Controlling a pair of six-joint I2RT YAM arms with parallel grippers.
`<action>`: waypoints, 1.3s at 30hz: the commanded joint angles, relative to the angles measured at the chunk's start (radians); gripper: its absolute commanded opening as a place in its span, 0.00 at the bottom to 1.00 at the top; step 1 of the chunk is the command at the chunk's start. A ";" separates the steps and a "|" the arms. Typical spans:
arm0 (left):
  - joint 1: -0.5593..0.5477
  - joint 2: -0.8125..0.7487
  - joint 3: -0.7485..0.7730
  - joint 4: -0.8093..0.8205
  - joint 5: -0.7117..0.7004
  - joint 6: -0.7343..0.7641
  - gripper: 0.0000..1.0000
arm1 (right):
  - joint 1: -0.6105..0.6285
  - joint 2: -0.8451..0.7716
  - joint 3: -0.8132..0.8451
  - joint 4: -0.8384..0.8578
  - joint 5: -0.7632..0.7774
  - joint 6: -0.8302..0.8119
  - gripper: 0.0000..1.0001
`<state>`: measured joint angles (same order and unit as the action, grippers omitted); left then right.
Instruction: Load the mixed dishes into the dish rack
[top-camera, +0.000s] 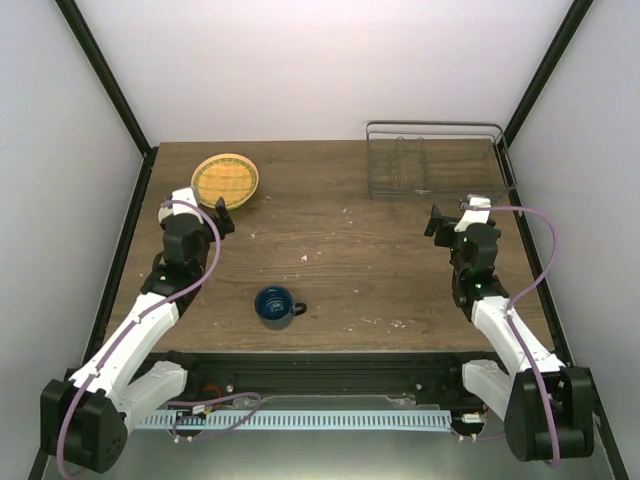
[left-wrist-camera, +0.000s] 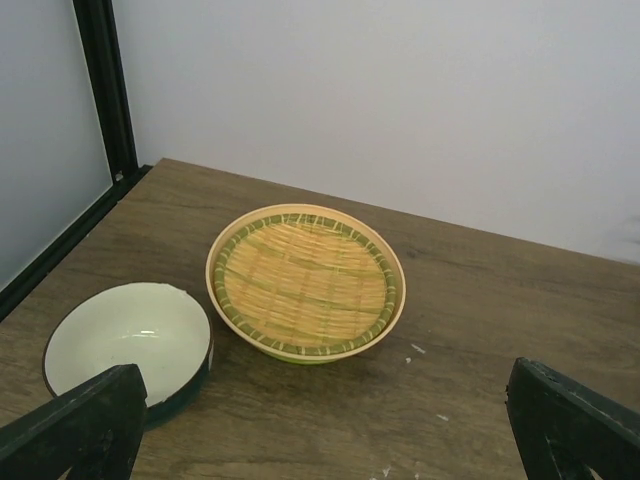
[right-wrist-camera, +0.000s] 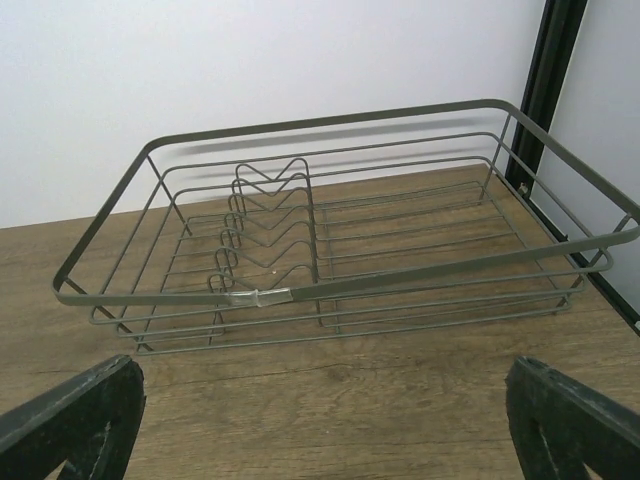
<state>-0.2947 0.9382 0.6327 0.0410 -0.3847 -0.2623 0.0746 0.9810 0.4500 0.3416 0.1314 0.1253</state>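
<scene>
The round yellow-orange woven basket lies at the back left; in the left wrist view the basket (left-wrist-camera: 305, 283) is just ahead of my open, empty left gripper (left-wrist-camera: 320, 440). A bowl, white inside with a dark outside, sits left of the basket; my left arm hides it from above. The dark blue mug (top-camera: 275, 305) stands at the near middle. The wire dish rack (top-camera: 435, 160) is at the back right and holds nothing. My right gripper (top-camera: 437, 220) is open just short of the rack (right-wrist-camera: 430, 276). No separate yellow-green plate shows.
Black frame posts and white walls close in the table at the left (left-wrist-camera: 100, 90) and right (right-wrist-camera: 550, 70). Bare wood lies between the mug and the rack.
</scene>
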 joint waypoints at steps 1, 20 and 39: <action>-0.003 0.013 -0.005 -0.001 -0.007 -0.008 1.00 | 0.009 0.006 0.029 -0.006 -0.002 0.013 1.00; -0.003 0.140 0.086 -0.123 0.078 0.086 1.00 | 0.091 0.199 0.387 -0.310 0.141 0.038 1.00; -0.003 0.130 0.065 -0.150 0.091 0.071 1.00 | 0.013 1.026 1.537 -0.946 -0.054 -0.028 1.00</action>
<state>-0.2947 1.0798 0.6861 -0.1070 -0.3031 -0.2035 0.1226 1.8660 1.7775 -0.3878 0.1356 0.0883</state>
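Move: The dish rack's middle lies about 27 cm ahead of the right hand, level with it sideways and some 16 cm lower; its row of wire dividers stands roughly 6 cm to the left of that middle. From the left hand the round basket is about 24 cm ahead, 2 cm left and 22 cm down; the white bowl lies some 13 cm ahead and 12 cm left, and the blue mug 13 cm back and 14 cm right, both similarly low. The right hand, empty and wide open, dips a couple of centimetres, then swings up and forward over the near rim of the dish rack, about 20 cm forward and 4 cm left, topping out some 10 cm above its start before it begins to sink, while its fingers tip down about 15 degrees. The left hand, also open and empty, sinks about 5 cm with a slight drift to its right and tilts down nearly as much, coming somewhat nearer the basket and the bowl without touching either. ##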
